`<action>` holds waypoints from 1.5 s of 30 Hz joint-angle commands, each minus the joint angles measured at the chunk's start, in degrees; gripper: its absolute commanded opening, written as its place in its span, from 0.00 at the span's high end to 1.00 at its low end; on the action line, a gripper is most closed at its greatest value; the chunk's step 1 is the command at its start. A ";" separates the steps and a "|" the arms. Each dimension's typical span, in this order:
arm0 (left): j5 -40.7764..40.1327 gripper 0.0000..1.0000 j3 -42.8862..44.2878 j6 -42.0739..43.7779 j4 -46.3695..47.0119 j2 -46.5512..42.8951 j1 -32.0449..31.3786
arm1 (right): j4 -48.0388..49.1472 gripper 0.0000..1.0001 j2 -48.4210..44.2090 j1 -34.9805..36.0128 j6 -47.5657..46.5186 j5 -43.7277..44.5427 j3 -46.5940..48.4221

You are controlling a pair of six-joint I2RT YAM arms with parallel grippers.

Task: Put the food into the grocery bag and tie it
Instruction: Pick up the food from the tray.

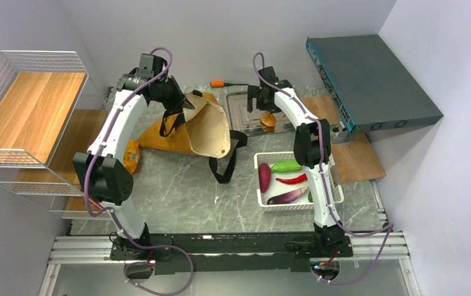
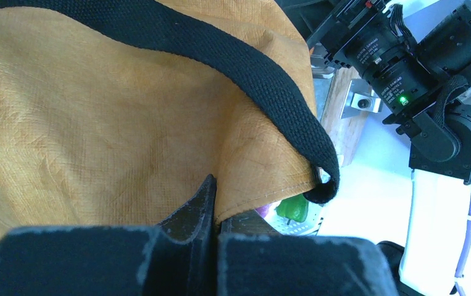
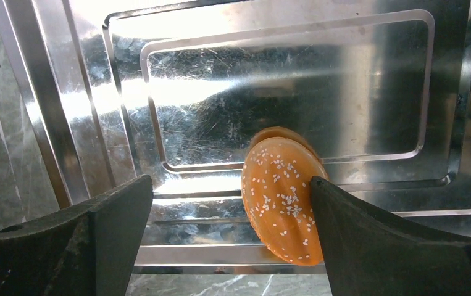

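Note:
The mustard grocery bag [image 1: 203, 126] lies on its side at the back of the table, its cream-lined mouth facing right and black straps trailing forward. My left gripper [image 1: 186, 105] is shut on the bag's upper rim; in the left wrist view the ochre fabric [image 2: 97, 123] is pinched between the left gripper's [image 2: 215, 185] fingers, just beside the strap [image 2: 270, 80]. A sesame bun [image 3: 282, 206] stands on edge in the metal tray [image 3: 282, 80]. Around it my right gripper [image 3: 231, 185] is open, its right finger touching the bun [image 1: 268, 120]. A magenta root [image 1: 264, 177] lies in the white basket.
The white basket [image 1: 291, 207] also holds a green pepper [image 1: 286, 166], a red chili [image 1: 291, 179] and a purple eggplant [image 1: 287, 197]. A yellow packet [image 1: 133, 155] lies by the left arm. A wire shelf [image 1: 29, 111] stands left, a blue-grey box [image 1: 375, 80] back right.

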 commanded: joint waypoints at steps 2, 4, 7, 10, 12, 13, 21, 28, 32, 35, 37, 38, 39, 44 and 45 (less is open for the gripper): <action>0.79 1.00 0.99 0.27 1.09 -1.44 -0.03 | -0.28 0.00 1.52 -0.73 2.51 -1.89 2.83; 0.66 1.00 0.91 0.37 1.07 -1.58 0.00 | -0.12 0.00 1.85 -0.86 2.76 -2.19 2.56; 0.44 1.00 0.37 0.55 0.96 -2.05 -0.04 | -0.31 0.00 2.55 -1.00 2.87 -2.28 2.36; 0.25 1.00 0.04 0.77 0.96 -2.36 0.06 | -1.58 0.00 3.15 -1.13 2.66 -1.36 2.77; 0.33 1.00 0.02 0.81 0.97 -2.32 0.02 | -1.43 0.00 2.60 -1.08 2.46 -0.99 1.61; 0.34 1.00 0.02 0.80 0.95 -2.31 0.10 | -1.24 0.00 2.32 -1.08 2.23 -0.94 0.71; 1.10 1.00 0.21 0.51 1.05 -1.78 0.52 | -3.94 0.00 0.57 -1.22 -1.70 4.27 -2.43; 1.30 1.00 -0.15 0.56 1.08 -1.97 0.63 | -3.45 0.00 -0.21 -2.05 -3.52 6.86 -6.59; 1.30 1.00 -0.15 0.51 1.03 -2.05 0.59 | -3.07 0.01 -0.71 -2.14 -3.47 7.32 -6.67; 1.26 1.00 -0.16 0.55 1.07 -2.13 0.59 | -3.32 0.11 -1.11 -2.22 -3.84 7.63 -6.33; 1.22 1.00 -0.07 0.51 1.07 -2.22 0.63 | -3.42 0.33 -1.70 -2.11 -4.19 7.83 -6.42; 1.09 1.00 0.00 0.54 1.10 -2.24 0.63 | -3.49 0.43 -2.07 -2.15 -4.21 8.14 -6.47; 1.08 1.00 0.00 0.51 1.03 -2.27 0.63 | -3.54 0.52 -2.48 -2.17 -4.13 8.38 -6.52; 1.13 1.00 0.24 0.25 1.21 -2.16 0.63 | -4.27 0.68 -4.65 -2.19 -3.54 7.53 -5.31; 1.20 1.00 0.28 0.16 1.32 -2.14 0.59 | -4.54 0.72 -5.11 -2.21 -3.23 7.02 -4.75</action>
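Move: The bun left on the tray lies close under my right hand: about 4 cm to its right, 3 cm back and 4 cm below. The tray's middle is also some 4 cm to the right, but level fore and aft and about 5 cm down; the bag's open mouth is roughly 20 cm left and 6 cm back. From my left hand, the bun is about 28 cm right, 12 cm ahead and 24 cm below. With my right fingers wide open, I ease down about 1 cm, then shift faster to the right and down onto the bun, about 5 cm right and 4 cm down in all, drawing back a couple of centimetres as the hand's left side dips some 10 degrees. Low over the tray I stop and close to about a third open, pinching the bun between both fingertips. ##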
